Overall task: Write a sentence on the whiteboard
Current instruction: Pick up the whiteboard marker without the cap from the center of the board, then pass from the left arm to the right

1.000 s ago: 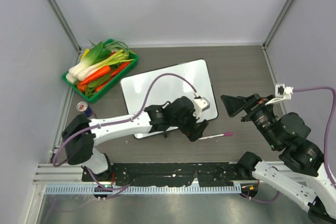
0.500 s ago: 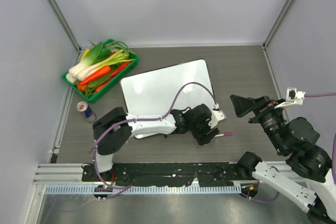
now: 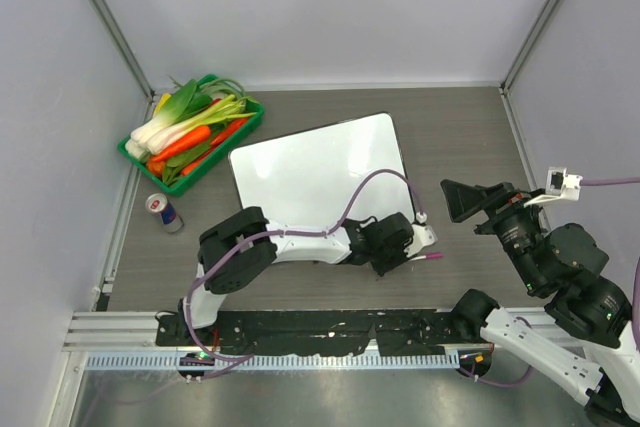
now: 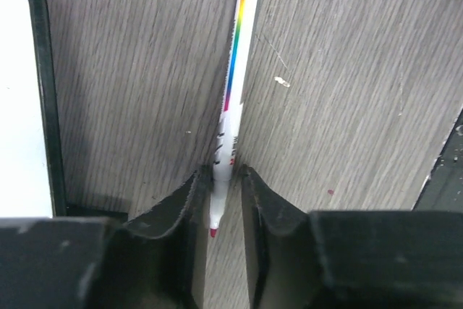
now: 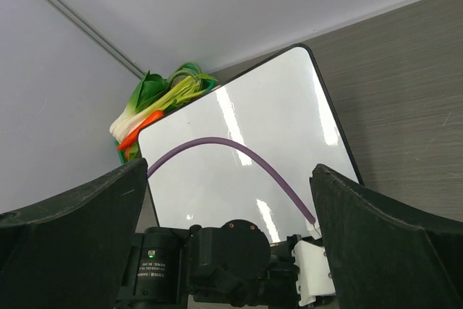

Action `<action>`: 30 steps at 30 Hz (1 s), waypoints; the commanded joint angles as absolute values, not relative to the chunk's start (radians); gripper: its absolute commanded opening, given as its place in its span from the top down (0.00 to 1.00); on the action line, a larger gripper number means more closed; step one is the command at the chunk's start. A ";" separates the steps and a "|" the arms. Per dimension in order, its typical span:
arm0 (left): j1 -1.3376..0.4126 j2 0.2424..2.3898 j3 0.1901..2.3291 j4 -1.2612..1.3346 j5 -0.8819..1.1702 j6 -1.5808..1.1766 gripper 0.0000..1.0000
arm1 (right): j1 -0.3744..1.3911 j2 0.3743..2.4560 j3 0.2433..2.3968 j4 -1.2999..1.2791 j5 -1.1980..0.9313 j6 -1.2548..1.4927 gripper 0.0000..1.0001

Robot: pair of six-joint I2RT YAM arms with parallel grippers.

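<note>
The whiteboard point(image 3: 310, 172) lies tilted on the grey table, its glossy white face blank; no sentence shows on it. It also fills the right wrist view point(image 5: 275, 113), and its black edge shows at the left of the left wrist view point(image 4: 18, 106). A white marker point(image 3: 425, 257) with a pink cap lies on the table off the board's near right corner. My left gripper point(image 3: 405, 259) is down over its tip end. In the left wrist view the marker point(image 4: 233, 106) runs between the fingers of the left gripper point(image 4: 221, 173), which stand narrowly open round it. My right gripper point(image 3: 465, 200) hovers wide open and empty point(image 5: 228, 171).
A green tray point(image 3: 250, 119) of leeks and carrots sits at the back left, seen also in the right wrist view point(image 5: 155, 103). A small drinks can point(image 3: 163, 209) stands near the left wall. A purple cable point(image 5: 210, 140) arcs over the board. A black rail point(image 3: 320, 327) runs along the near edge.
My left arm has reached right to the marker and its jaws have narrowed from wide open to close round the pen. The right gripper drew back slightly to the right.
</note>
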State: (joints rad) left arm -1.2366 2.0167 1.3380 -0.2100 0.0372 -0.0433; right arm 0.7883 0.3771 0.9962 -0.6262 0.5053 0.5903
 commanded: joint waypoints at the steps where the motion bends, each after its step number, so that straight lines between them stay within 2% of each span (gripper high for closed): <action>1: -1.250 2.054 1.348 -0.224 0.035 -0.032 0.84 | 0.792 0.390 1.037 -0.623 0.541 0.569 0.01; 2: -1.250 2.054 1.345 -0.224 0.044 -0.037 0.94 | 0.790 0.393 1.038 -0.624 0.543 0.568 0.01; 3: -1.250 2.045 1.341 -0.216 0.055 -0.041 1.00 | 0.792 0.396 1.039 -0.626 0.542 0.566 0.00; 11: -1.226 1.904 1.353 -0.184 0.142 -0.100 1.00 | 0.792 0.416 1.083 -0.623 0.535 0.546 0.01; 19: -1.100 1.695 1.306 -0.123 0.296 -0.227 1.00 | 0.793 0.460 1.126 -0.615 0.492 0.529 0.01; 30: -0.823 1.326 1.151 -0.247 0.310 -0.282 1.00 | 0.792 0.670 1.121 -0.513 0.187 0.525 0.00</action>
State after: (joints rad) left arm -0.8978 1.4483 1.1957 -0.1810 0.2943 -0.2565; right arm 0.7879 0.5793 1.1168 -0.6006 0.3523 0.5304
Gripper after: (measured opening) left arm 0.025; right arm 0.993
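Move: The uncapped marker lies between the left hand's part-closed fingers at its nib end; it runs off to the right, so its middle is about 6 cm right and 1 cm ahead, barely 1 cm lower. The whiteboard's middle is roughly 19 cm ahead and 16 cm left of the left hand, and the black clip on its near edge some 6 cm ahead, 3 cm left. From the right hand, the marker is about 7 cm left, 1 cm ahead and 35 cm below. The left hand stays down at the table while its fingers finish closing and pinch the marker's barrel just behind the nib, then lifts it, slowly at first and soon fast, about 21 cm, swinging forward and left over the whiteboard's near edge as the wrist tips the right-pointing fingers some 30 degrees up towards level. The right hand, empty and wide open, rises a little and then drifts left, turning slightly counter-clockwise. ##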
